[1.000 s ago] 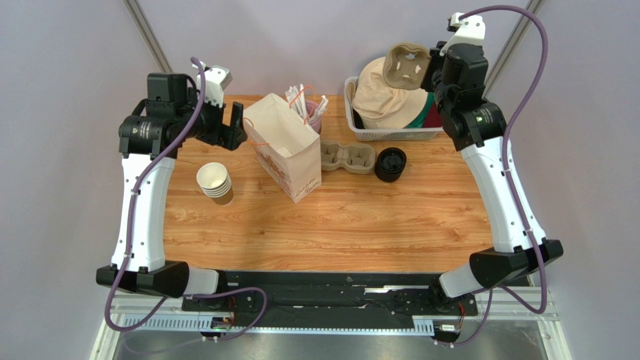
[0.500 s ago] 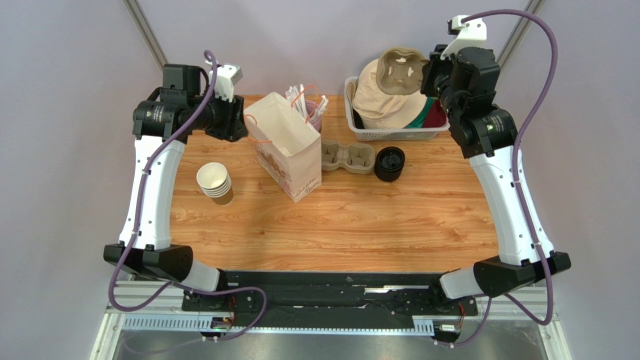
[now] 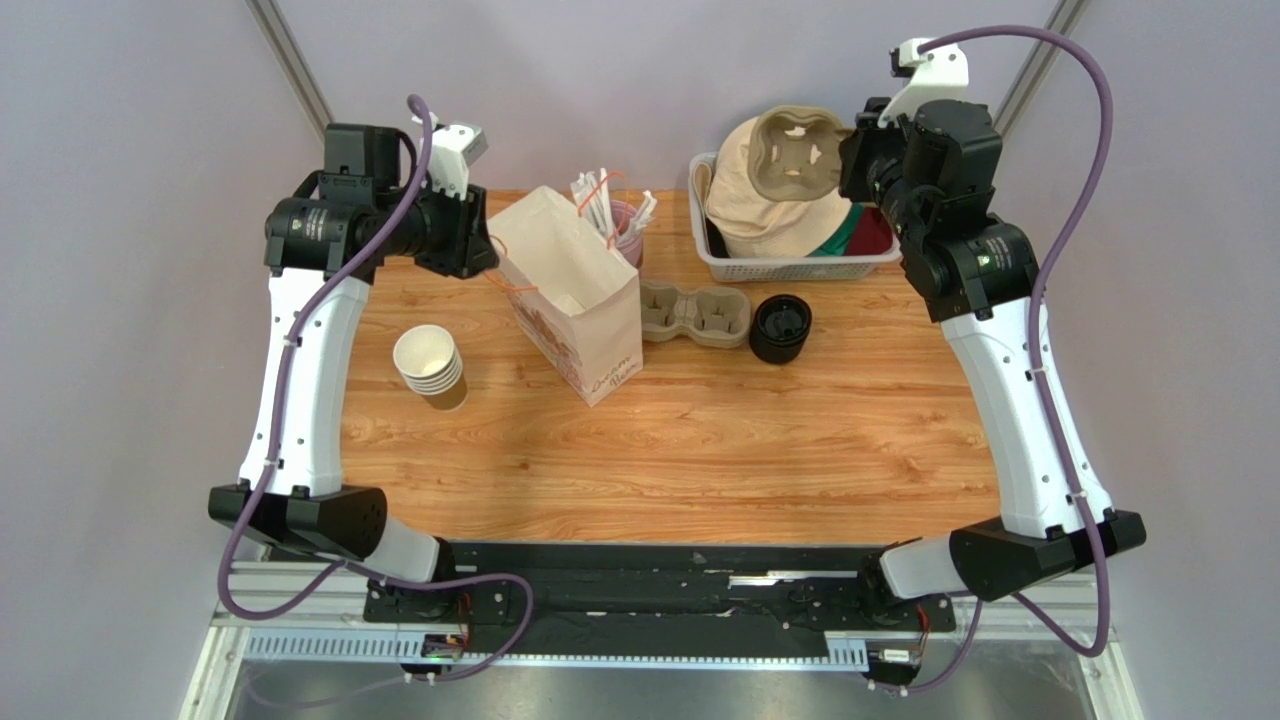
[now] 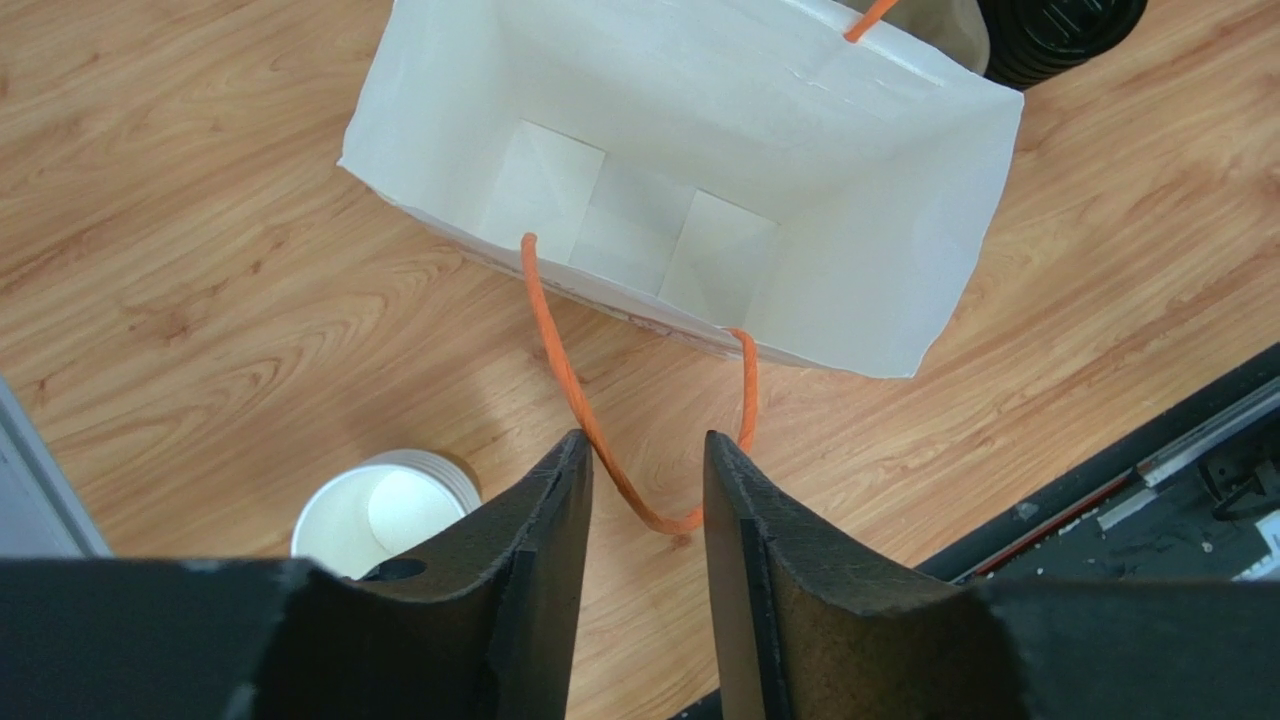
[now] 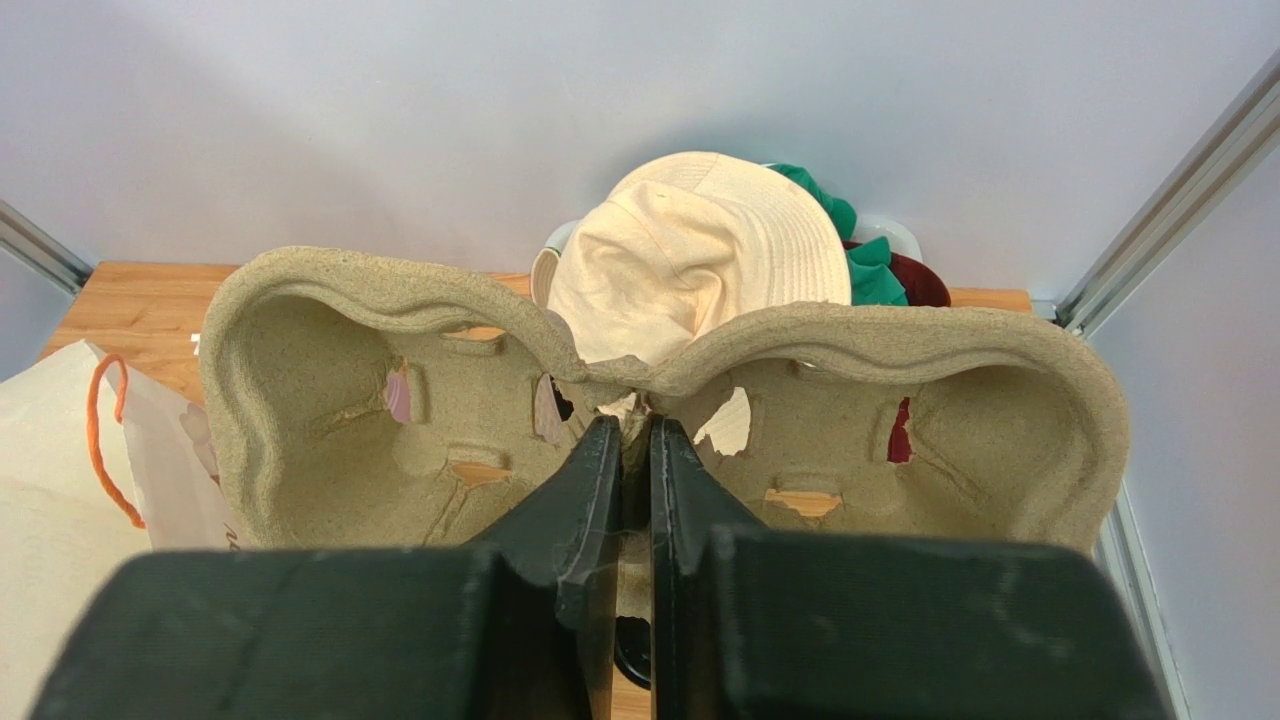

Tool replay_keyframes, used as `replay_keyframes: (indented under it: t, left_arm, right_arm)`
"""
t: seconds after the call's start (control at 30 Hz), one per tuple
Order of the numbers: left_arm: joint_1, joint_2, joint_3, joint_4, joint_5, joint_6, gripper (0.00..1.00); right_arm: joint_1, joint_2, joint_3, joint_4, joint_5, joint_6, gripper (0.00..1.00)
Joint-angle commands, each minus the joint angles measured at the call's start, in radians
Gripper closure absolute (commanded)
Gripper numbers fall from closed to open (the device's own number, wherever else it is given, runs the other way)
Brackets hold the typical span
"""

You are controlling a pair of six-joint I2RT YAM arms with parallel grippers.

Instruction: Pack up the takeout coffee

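Note:
No lidded takeout coffee shows in any view. A white paper bag (image 3: 568,293) (image 4: 676,135) stands open at the back left of the table. My left gripper (image 3: 478,252) (image 4: 639,438) hovers at the bag's left rim, open with a narrow gap. The bag's orange handle loop (image 4: 564,360) hangs down between the fingertips, and nothing is pinched. My right gripper (image 3: 848,156) (image 5: 633,425) is raised over the basket, shut on the middle ridge of a pulp two-cup carrier (image 3: 793,158) (image 5: 346,390).
A stack of lidless brown paper cups (image 3: 428,365) (image 4: 383,510) stands left of the bag. A second pulp carrier (image 3: 696,315) and a stack of black lids (image 3: 780,327) (image 4: 1059,23) lie right of it. A white basket (image 3: 781,267) with hats sits at the back.
My left gripper has swung in toward the bag's rim and its jaws have narrowed around the handle loop. My right arm has shifted the carrier a little.

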Motion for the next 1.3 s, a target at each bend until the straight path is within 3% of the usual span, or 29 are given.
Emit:
replay_keyframes:
  t: [0.0, 0.17, 0.23, 0.87, 1.27]
  left_arm:
    - [-0.007, 0.011, 0.018, 0.005, 0.016, -0.008, 0.6]
    - [-0.007, 0.03, 0.029, -0.007, 0.0, 0.006, 0.95]
    - [-0.007, 0.039, 0.047, -0.018, 0.002, 0.016, 1.0]
    - [-0.111, 0.065, 0.295, -0.184, 0.091, 0.194, 1.0]
    - [-0.17, -0.019, 0.262, -0.271, 0.223, 0.299, 1.0]
  right_arm:
    - [0.002, -0.032, 0.002, 0.019, -0.021, -0.011, 0.91]
    - [0.005, -0.035, 0.02, 0.004, -0.087, -0.028, 0.91]
    - [0.007, -0.038, 0.034, -0.01, -0.133, -0.046, 0.91]
    - [0.045, -0.082, 0.078, -0.093, -0.478, -0.157, 0.9]
    - [0.093, -0.108, 0.112, -0.209, -0.782, -0.261, 0.9]
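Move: The bag's near orange handle hangs between the left fingers, about 1 cm ahead and 1 cm below. The bag's middle lies some 5 cm ahead, 10 cm right and 19 below, with the paper cups 2 cm back and 9 cm left, 27 below. From the right hand, holding a cup carrier, the bag is about 35 cm left, 2 back and 30 below; the hat basket is 17 cm ahead, 7 left, and the black lids 3 ahead, 8 left, both roughly 40 lower. Dipping about 1 cm forward and down, the left hand shuts its half-open fingers on the bag's near handle, then pulls up, right and back, some 7 cm up from the dip, turning about 20 degrees clockwise and tipping slightly up. Meanwhile the right hand, still pinching the carrier, swings back and left about 10 cm each, away from the hat basket, turning some 40 degrees counter-clockwise. ##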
